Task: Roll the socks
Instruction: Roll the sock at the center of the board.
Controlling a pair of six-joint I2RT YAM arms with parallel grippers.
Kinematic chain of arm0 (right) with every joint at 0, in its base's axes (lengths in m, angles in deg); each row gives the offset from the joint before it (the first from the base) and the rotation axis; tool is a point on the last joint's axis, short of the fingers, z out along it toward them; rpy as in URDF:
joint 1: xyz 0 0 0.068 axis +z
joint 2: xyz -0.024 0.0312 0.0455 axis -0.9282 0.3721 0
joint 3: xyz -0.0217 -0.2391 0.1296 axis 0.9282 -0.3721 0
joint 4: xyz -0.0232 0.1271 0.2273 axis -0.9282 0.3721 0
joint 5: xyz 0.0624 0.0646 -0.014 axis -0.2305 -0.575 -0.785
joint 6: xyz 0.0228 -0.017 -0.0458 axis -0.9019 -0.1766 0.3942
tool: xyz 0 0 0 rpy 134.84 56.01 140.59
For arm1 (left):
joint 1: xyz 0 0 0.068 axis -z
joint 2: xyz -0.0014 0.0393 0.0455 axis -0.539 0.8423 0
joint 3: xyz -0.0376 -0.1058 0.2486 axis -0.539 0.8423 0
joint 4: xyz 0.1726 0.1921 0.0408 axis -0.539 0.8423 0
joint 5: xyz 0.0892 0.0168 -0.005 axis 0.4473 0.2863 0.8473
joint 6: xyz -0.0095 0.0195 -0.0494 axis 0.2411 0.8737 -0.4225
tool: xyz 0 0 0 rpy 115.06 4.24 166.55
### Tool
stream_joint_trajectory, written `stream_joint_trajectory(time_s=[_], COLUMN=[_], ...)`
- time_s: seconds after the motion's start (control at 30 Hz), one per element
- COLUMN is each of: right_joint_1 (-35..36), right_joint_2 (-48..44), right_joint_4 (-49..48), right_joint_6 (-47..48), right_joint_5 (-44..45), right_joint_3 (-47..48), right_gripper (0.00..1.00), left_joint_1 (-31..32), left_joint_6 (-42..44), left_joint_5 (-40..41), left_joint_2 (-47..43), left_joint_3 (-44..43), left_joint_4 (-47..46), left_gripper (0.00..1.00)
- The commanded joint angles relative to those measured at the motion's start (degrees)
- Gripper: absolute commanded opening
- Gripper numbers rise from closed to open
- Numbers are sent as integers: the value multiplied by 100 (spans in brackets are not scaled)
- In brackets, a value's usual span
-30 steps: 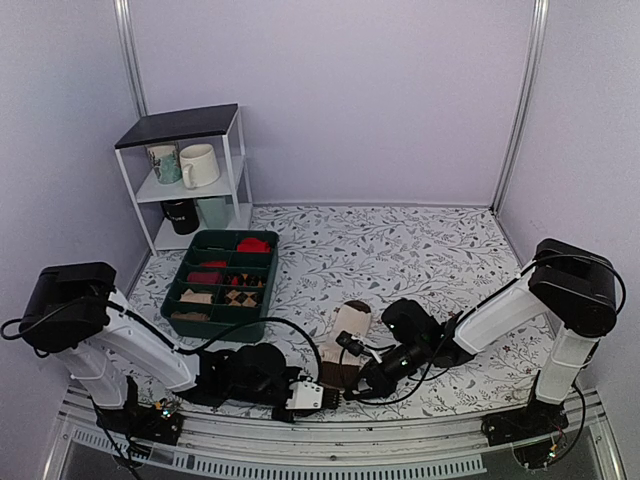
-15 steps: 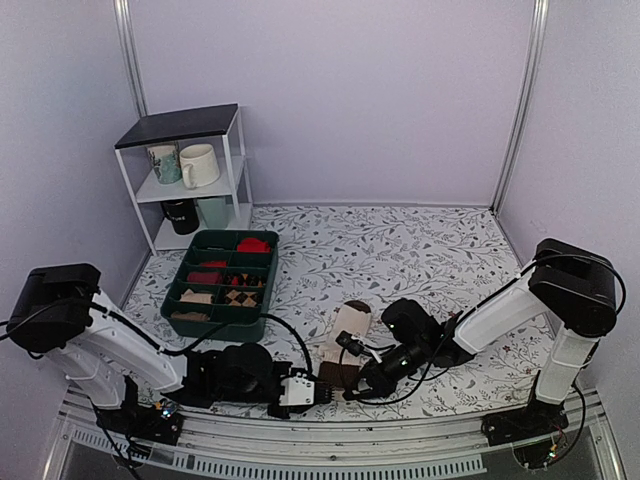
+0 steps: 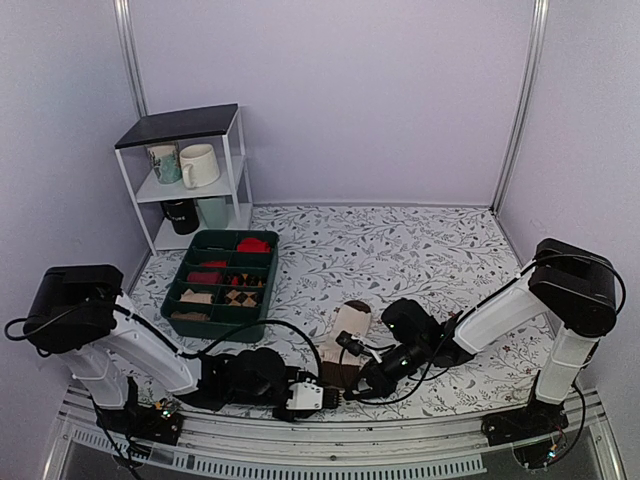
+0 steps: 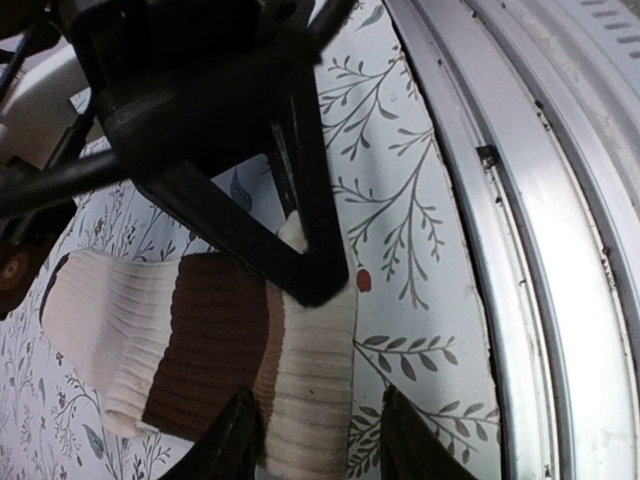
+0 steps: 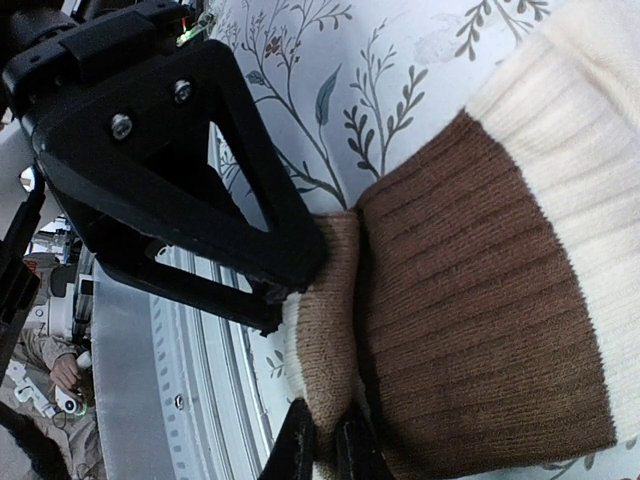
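Note:
The socks (image 3: 347, 330) lie flat near the table's front edge, cream with dark brown bands and a dark brown far end. In the left wrist view the socks (image 4: 200, 330) have their cream near end between the two fingers of my left gripper (image 4: 320, 445), which stands open around it. A fold of tan fabric on the socks (image 5: 480, 300), at their near edge, is pinched in my right gripper (image 5: 325, 450), which is shut on it. Seen from above, the left gripper (image 3: 322, 396) and right gripper (image 3: 348, 388) meet at that near end.
A green divided tray (image 3: 213, 322) sits at the left, holding red rolled socks (image 3: 255, 243) and checked rolled socks (image 3: 240, 296). Behind it stands a white shelf (image 3: 190, 125) with mugs (image 3: 199, 165). A metal rail (image 4: 520, 250) runs along the table's near edge.
My left arm swung slightly left and came back, its gripper staying at the socks' near end. The right arm and the socks have not moved.

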Motion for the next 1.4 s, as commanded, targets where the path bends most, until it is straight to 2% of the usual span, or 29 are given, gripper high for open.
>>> stream_joint_trajectory(time_s=[0.0, 0.13, 0.23, 0.4, 0.53, 0.57, 0.63, 0.7, 0.83, 0.93, 1.07, 1.2, 1.3, 1.37], right_joint_1=[0, 3, 1, -2, 3, -1, 2, -4, -6, -11, -6, 313, 692, 874], right_joint_2=[367, 356, 354, 348, 344, 345, 341, 308, 16, -624, -1726, -2422, -2499, -2365], right_joint_4=[855, 854, 861, 855, 848, 850, 846, 843, 776, 369, -662, -1812, -2612, -2803], right_joint_6=[47, 63, 63, 64, 70, 72, 74, 81, 105, 208, 330, 860, 1517, 1843], right_joint_5=[227, 221, 200, 190, 182, 182, 202, 249, 564, 1002, 1741, 2495, 2922, 3172], right_joint_3=[-184, -182, -189, -202, -191, -195, -191, -183, -161, -405, -1143, -2013, -2383, -2390], right_gripper=[6, 6, 5, 5, 6, 6, 6, 10, 28, 37, 47, 49, 50, 50], left_joint_1=[70, 49, 49, 12, 4, 4, 4, -15, -116, -247, -378, -541, -669, -711], left_joint_6=[44, 42, -15, -109, -332, -394, -515, -654, -972, -1307, -1787, -2164, -2353, -2404], left_joint_5=[100, 31, 5, -152, -287, -311, -346, -445, -814, -1187, -1599, -1963, -2155, -2228], left_joint_2=[183, 296, 411, 468, 510, 504, 475, 418, 320, 271, 298, 370, 467, 564], left_joint_3=[-143, -221, -338, -429, -478, -471, -473, -471, -556, -627, -674, -716, -817, -910], left_joint_4=[32, 144, 345, 665, 955, 1003, 1114, 1214, 1507, 1760, 2001, 2203, 2438, 2626], left_gripper=[42, 41, 37, 23, 16, 13, 0, 0, 0, 0, 0, 0, 0, 0])
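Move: The sock's rolled near edge runs between the hands: its middle lies about 3 cm to the right of the left hand, level fore and aft and 1 cm below, its left end just between the open fingers. The brown band starts right behind the roll, its middle some 4 cm farther out; the dark toe is about 20 cm ahead and 5 cm right of the left hand. The right hand still pinches the roll's right end, its middle about 3 cm to the left. The left fingers close on the left end of the roll after easing about 1.5 cm right and slightly down, then twist about 25 degrees, top going forward, with the hand nearly in place. Only once that pinch is made does the right hand open halfway and let go of the right end, drawing off about 5 cm right and 4 cm up while tilting back some 30 degrees. ##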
